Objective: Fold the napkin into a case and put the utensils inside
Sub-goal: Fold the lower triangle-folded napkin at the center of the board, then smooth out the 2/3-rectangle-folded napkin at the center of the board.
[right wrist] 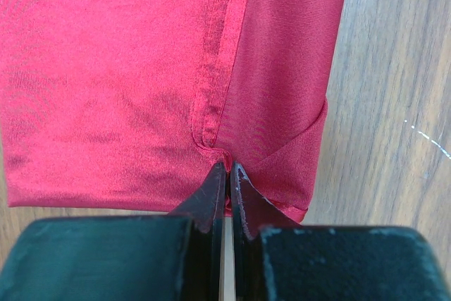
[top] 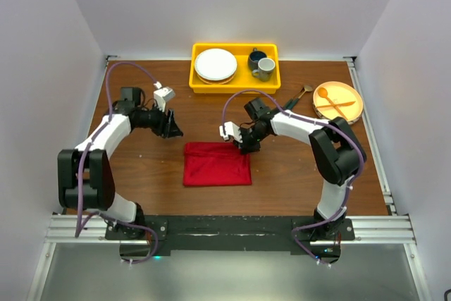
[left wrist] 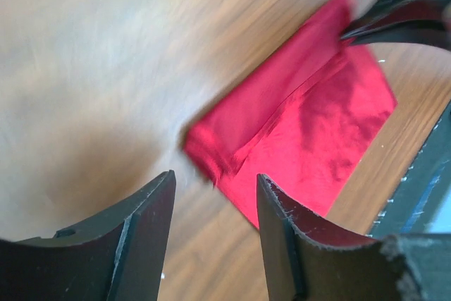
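Note:
The red napkin lies folded into a flat rectangle on the wooden table, a hemmed flap running along it. My right gripper is at its far right corner, its jaws shut on a pinch of the cloth's edge. My left gripper hovers left of the napkin's far left corner, apart from it. Its jaws stand open with nothing between them, and the napkin lies beyond the fingertips. Gold utensils rest on a round wooden plate at the right.
A yellow tray at the back centre holds white plates and two mugs. The round wooden plate sits at the right edge, with another utensil on the table beside it. A metal rail runs along the near edge.

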{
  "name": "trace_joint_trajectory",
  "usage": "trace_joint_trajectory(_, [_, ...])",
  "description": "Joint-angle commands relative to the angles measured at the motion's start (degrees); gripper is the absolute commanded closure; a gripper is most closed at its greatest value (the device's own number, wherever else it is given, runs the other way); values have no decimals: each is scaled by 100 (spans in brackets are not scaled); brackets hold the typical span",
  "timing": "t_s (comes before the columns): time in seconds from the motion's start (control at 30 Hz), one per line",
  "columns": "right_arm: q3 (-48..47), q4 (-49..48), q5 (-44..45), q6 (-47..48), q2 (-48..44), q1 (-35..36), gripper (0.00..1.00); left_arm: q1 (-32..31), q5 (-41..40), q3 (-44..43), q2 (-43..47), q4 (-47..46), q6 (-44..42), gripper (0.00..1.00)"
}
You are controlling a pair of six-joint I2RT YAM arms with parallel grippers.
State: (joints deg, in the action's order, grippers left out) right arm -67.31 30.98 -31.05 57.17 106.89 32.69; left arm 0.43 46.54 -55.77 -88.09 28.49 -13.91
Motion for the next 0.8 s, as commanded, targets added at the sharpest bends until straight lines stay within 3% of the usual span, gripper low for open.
trace_joint_trajectory(0.0, [271, -13, 556, 295, 86, -26, 100, -77, 1083, 337, 730, -712, -1970, 45])
trace_joint_trajectory(0.1, [218, 57, 512, 269, 104, -17, 100, -549, 823, 1206, 1583, -1194, -3799, 44])
trace_joint_trajectory(0.27, [253, -101, 398, 260, 16, -34, 100, -1579, -373, 2733, 2541, -2785, -4943, 50])
trace_joint_trajectory(0.33, [323, -223, 319, 234, -71, -34, 100, -2097, -793, 3184, 2692, -4067, -5277, 52])
trace_joint_trajectory(0.5, [411, -330, 205, 137, -221, -69, 100, -3125, -1523, 3581, 2324, -5124, -5411, 52])
trace_joint_trajectory(0.77, [455, -338, -112, 49, -432, -122, 100, -3690, -1948, 3328, 1278, -5794, -5280, 50])
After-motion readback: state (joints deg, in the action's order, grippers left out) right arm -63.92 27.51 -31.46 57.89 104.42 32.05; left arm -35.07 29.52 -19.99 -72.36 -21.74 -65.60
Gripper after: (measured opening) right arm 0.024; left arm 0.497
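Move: My left hand, half open, hovers just off the napkin's far-left corner, which lies about 3 cm back, 3 cm to its right and 8 cm below. The middle of the folded far band is some 12 cm to its right, 6 cm back and 8 cm down, and the yellow tray about 22 cm ahead and 20 cm right. From my right hand, shut on the band's right end, that middle lies 12 cm left and level. With the left hand I lift slightly, then swing about 12 cm to the right and 7 cm back, sinking along the way until I hover a few centimetres over the folded band. As I go I roll the wrist roughly 90 degrees clockwise, seen from behind the hand, the fingers staying half open. My right hand stays put and keeps its pinch on the band's right end. ##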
